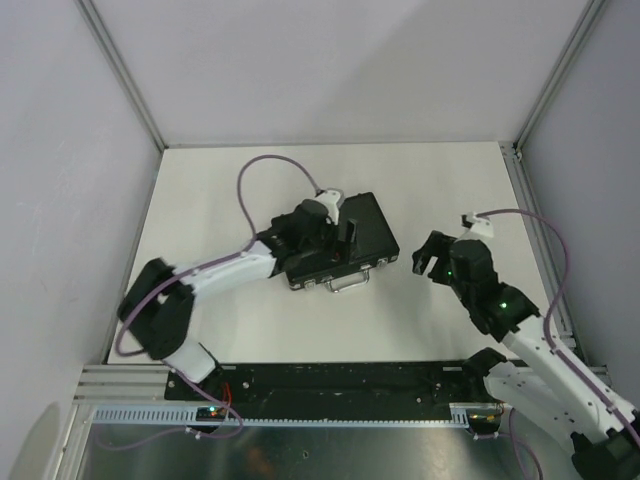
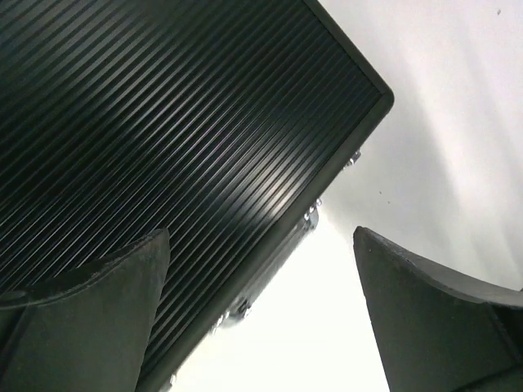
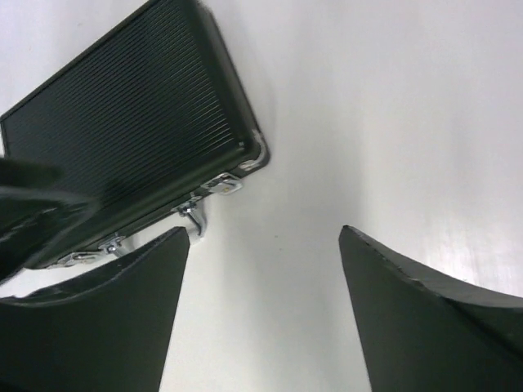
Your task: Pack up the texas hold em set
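The texas hold em set shows only as a small black ribbed briefcase [image 1: 368, 232] with silver trim, lying shut and flat at mid-table, so its inside is hidden. Its metal handle [image 1: 348, 283] faces the near edge. My left gripper [image 1: 335, 236] hovers over the case's lid, open, with nothing between its fingers; in the left wrist view the lid [image 2: 163, 122] fills the upper left and the left gripper [image 2: 261, 233] straddles the case's latch edge. My right gripper [image 1: 428, 258] stands open over bare table to the right of the case [image 3: 122, 131], with the right gripper [image 3: 263, 230] holding nothing.
The white table [image 1: 440, 180] is walled by pale panels on three sides, with aluminium posts at the back corners. A black base rail [image 1: 340, 385] runs along the near edge. Purple cables [image 1: 265, 165] loop above both arms.
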Robot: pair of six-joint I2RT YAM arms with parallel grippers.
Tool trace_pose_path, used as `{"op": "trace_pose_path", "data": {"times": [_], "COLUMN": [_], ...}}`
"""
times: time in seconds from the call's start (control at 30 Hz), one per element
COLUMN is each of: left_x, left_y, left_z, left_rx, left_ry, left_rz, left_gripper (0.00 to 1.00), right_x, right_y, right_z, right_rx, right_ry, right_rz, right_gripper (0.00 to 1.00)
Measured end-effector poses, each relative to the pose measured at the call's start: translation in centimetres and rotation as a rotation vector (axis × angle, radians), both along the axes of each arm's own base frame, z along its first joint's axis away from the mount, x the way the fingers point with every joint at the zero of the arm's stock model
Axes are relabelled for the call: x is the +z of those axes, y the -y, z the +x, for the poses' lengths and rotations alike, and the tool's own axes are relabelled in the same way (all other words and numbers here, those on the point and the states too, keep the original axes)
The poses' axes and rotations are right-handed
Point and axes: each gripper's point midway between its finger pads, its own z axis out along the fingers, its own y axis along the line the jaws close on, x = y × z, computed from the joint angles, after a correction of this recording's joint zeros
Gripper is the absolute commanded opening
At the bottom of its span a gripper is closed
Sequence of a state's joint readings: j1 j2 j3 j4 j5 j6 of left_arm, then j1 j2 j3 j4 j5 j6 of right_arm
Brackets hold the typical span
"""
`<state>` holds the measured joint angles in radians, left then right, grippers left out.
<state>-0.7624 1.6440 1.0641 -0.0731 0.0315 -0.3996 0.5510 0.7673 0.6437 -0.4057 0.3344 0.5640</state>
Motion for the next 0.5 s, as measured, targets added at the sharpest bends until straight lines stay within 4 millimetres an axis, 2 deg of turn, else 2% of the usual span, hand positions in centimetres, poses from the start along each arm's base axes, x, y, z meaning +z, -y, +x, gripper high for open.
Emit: {"op": "trace_pose_path", "data": {"times": [0.07,0.13,0.27,0.37,0.5], "left_x": [1.9,4.5,9.5,12.5,15.5], "left_y": [-1.7,-3.2,-6.4,-9.2,-12.7], "left_z": [-0.9,-1.7,-3.7,-5.5,-7.6], "left_rx": [0.029,0.053,0.114,0.168,0.230], "left_ry": [0.035,0.086,0.189,0.251,0.312], "left_rz": [-0.008,-0.038,-0.122,-0.171,-0.208], "left_gripper": [1.00,1.00,1.00,1.00,1.00], "right_x": [0.8,1.6,3.5,5.4,8.2], "right_y": [1.2,2.3,3.3,4.0,5.0], "right_z": [-0.6,-1.2,-2.3,-2.9,-3.8], "right_rx": [-0.035,-0.068,-0.093,-0.111,-0.135], "right_ry": [0.009,0.011,0.021,0.044,0.077], "right_rz": [0.011,0.012,0.015,0.024,0.037], "right_gripper": [0.96,0.98,0.99,0.99,0.99]}}
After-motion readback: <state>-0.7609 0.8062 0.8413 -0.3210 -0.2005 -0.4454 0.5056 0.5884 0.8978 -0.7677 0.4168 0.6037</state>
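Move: The closed case lies just under the left gripper: its middle is some 5 cm ahead, 2 cm to the left and about 7 cm below. Its handle is roughly 6 cm back and 2 cm to the right of that gripper, about 8 cm below. From the right gripper the case's middle is some 6 cm ahead, 21 cm to the left and 13 cm below, its handle about 5 cm back and 17 cm to the left. Draw both grippers away from the closed case. Lift the left one about 15 cm while carrying it left off the lid and back towards its base, fingers still wide open, tipping them up and turning counter-clockwise. Raise the right one some 8 cm, taking it right and back, turning slightly clockwise and opening its fingers fully. ##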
